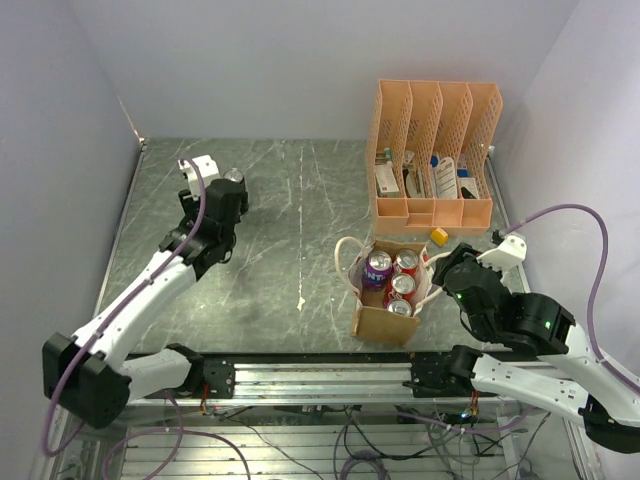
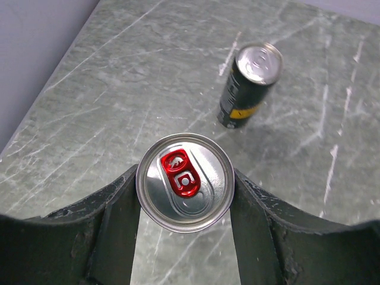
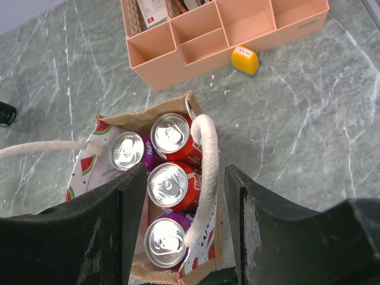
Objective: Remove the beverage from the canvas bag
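My left gripper (image 2: 186,191) is shut on a beverage can (image 2: 185,178) with a silver top and a red tab, held upright over the stone table at the far left (image 1: 234,177). The tan canvas bag (image 1: 385,322) stands at the front right with several red and purple cans (image 1: 395,280) upright inside. My right gripper (image 3: 185,178) hangs open just above the bag (image 3: 208,258). A white rope handle (image 3: 205,172) and a red can (image 3: 169,185) lie below the gap between its fingers. The gripper holds nothing.
A black can (image 2: 249,89) stands on the table just beyond the held one. Behind the bag is a peach perforated file organizer (image 1: 435,150) holding small items. A small yellow object (image 1: 439,236) lies in front of it. Grey walls close off the table's left, right and back.
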Motion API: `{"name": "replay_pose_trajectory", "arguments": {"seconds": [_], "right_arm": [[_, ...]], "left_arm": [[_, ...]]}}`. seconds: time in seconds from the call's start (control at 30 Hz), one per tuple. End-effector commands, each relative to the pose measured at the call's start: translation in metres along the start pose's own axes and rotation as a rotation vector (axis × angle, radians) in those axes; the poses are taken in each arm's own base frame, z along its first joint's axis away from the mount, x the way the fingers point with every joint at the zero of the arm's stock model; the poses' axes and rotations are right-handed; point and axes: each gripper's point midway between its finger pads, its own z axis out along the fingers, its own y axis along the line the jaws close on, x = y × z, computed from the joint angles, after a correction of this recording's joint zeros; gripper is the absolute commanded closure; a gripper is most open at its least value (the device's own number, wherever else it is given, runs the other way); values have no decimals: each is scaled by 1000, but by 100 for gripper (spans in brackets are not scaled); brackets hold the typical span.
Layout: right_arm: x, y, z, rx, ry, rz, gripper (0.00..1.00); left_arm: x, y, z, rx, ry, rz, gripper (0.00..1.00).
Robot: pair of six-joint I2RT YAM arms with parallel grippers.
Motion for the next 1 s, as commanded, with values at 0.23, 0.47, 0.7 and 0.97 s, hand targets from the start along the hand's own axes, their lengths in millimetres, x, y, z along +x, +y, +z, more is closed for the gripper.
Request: {"name": "replay_pose_trajectory", "arguments": {"seconds": [0.23,0.47,0.7,0.97], "right_arm": [[-1,0,2,9,-15,-6,45],[4,3,6,25,-3,-46,45],[7,5,9,41,5,-74,45],[6,5,7,25,2,-62,44]], "left_arm": [[-20,-24,64,-42,-61,-108,93],[0,-34,95,123,-4,-163,93],[18,-49,114,240,22,-67,93],[30,-53,123,278,56,5,93]]}}
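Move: My left hand holds the red-tabbed beverage can. It is bound for the bare table spot just on my side of the dark can, roughly 10 cm ahead of the hand, 1 cm to its right and some 23 cm below. The dark can stands about 17 cm ahead and 2 cm right of the hand, its middle around 18 cm lower. From my right hand the spot lies about 24 cm ahead, 55 cm left and 24 cm down. I lower my left hand about 10 cm while reaching some 9 cm forward, taking the red-tabbed can down towards the bare table close in front of the dark can. The grip stays shut on the can; the fingers tip a little farther down and, late on, swing about 10 degrees clockwise, bringing them more nearly straight ahead. ##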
